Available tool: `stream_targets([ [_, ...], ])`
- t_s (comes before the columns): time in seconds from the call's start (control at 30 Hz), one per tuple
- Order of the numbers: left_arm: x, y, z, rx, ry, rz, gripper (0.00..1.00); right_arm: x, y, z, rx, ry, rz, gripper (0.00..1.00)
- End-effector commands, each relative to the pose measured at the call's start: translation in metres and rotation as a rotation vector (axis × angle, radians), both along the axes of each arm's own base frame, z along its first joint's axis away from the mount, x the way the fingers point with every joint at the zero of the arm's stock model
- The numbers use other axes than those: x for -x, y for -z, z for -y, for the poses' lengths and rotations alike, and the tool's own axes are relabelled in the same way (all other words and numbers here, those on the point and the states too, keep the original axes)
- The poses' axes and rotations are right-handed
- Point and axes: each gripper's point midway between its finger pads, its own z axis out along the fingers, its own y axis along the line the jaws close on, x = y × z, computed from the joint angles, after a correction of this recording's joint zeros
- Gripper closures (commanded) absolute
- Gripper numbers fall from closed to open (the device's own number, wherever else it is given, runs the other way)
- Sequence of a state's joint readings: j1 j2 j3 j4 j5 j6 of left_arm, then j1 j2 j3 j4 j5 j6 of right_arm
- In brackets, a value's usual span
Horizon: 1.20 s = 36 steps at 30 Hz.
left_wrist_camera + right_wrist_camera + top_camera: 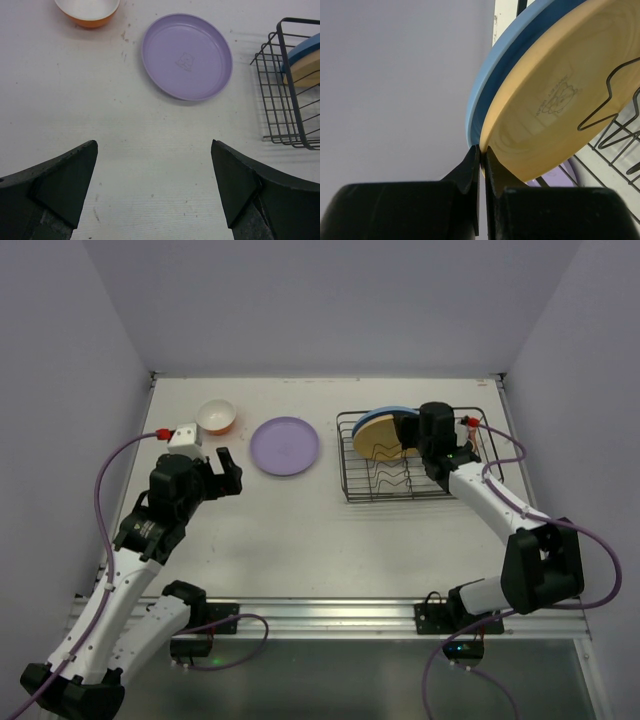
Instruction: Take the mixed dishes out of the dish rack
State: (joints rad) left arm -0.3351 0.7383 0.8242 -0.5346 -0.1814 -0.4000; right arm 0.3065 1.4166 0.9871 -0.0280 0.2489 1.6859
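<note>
The dish rack [420,490] sits at the right of the table with a tan plate [378,438] and a blue plate [390,410] standing on edge in it. In the right wrist view my right gripper [481,152] is shut on the rim of the tan plate [555,100], one finger slipped between it and the blue plate [500,65]. A lilac plate [285,445] and an orange bowl [216,417] lie on the table to the left. My left gripper [225,472] hovers open near them, nothing between its fingers [75,175].
Grey walls enclose the table on three sides; the rack stands close to the right wall. Rack wires [615,135] run just beneath the tan plate. In the left wrist view the lilac plate [186,56] lies ahead, the bowl [87,11] far left, the rack corner [285,100] right.
</note>
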Motion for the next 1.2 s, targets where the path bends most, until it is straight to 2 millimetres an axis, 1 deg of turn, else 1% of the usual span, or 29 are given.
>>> stream_targets([
  [0.0,-0.002,-0.005,0.003,-0.01,0.028,0.026,0.0,-0.002,-0.001,0.016,0.051,0.06,-0.002,1.0],
  [0.03,-0.002,-0.004,0.003,-0.01,0.028,0.024,0.0,-0.002,-0.003,0.017,0.054,0.062,0.006,1.0],
  [0.07,-0.002,-0.005,0.003,-0.01,0.028,0.026,0.0,-0.003,-0.01,0.016,0.048,0.063,0.033,1.0],
  [0.17,-0.001,-0.004,0.003,-0.011,0.025,0.026,0.0,-0.001,-0.022,0.018,0.029,0.069,0.111,1.0],
  [0.2,-0.002,-0.005,0.003,-0.011,0.023,0.029,0.0,0.0,-0.031,0.019,0.021,0.07,0.143,1.0],
  [0.33,0.0,-0.008,0.001,-0.01,0.014,0.039,0.0,0.003,-0.053,0.02,0.031,0.059,0.227,1.0],
  [0.4,0.0,-0.009,0.0,-0.01,0.011,0.04,0.0,0.006,-0.059,0.02,0.028,0.057,0.25,1.0],
  [0.43,0.0,-0.008,0.0,-0.011,0.013,0.038,0.0,0.008,-0.066,0.021,0.023,0.059,0.271,1.0],
  [0.53,-0.001,-0.007,0.001,-0.012,0.014,0.033,0.0,0.012,-0.076,0.022,0.031,0.056,0.305,1.0],
  [0.57,-0.001,-0.008,0.0,-0.013,0.01,0.035,0.0,0.013,-0.082,0.023,0.029,0.056,0.324,1.0],
  [0.83,-0.001,-0.008,-0.001,-0.014,0.006,0.038,0.0,0.023,-0.104,0.019,0.024,0.017,0.399,1.0],
  [0.87,-0.001,-0.008,-0.001,-0.014,0.006,0.037,0.0,0.025,-0.111,0.019,0.021,0.011,0.422,1.0],
  [1.03,-0.001,-0.009,-0.001,-0.013,0.004,0.04,0.0,0.032,-0.134,0.014,0.074,-0.038,0.497,1.0],
  [1.13,-0.001,-0.009,-0.001,-0.013,0.004,0.038,0.0,0.038,-0.144,0.014,0.088,-0.049,0.528,1.0],
  [1.17,-0.001,-0.008,-0.001,-0.014,0.004,0.037,0.0,0.04,-0.144,0.012,0.088,-0.061,0.532,1.0],
])
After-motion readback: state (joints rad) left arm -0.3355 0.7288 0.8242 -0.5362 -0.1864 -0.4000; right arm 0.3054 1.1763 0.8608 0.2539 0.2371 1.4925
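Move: The right hand already pinches the yellow plate by its top rim, the plate's middle about 9 cm below, 2 cm back and 2 cm to the left. The blue plate stands just behind it, some 2 cm ahead of the hand, 3 cm left and 9 cm lower. The purple plate lies about 32 cm left, 2 cm ahead and 21 cm down. From the idle left hand the yellow plate is roughly 15 cm ahead, 45 cm right and 10 cm lower. Keeping its pinch, the right hand lifts the yellow plate about 10 cm, easing back, fingers tipping up some 20 degrees. ##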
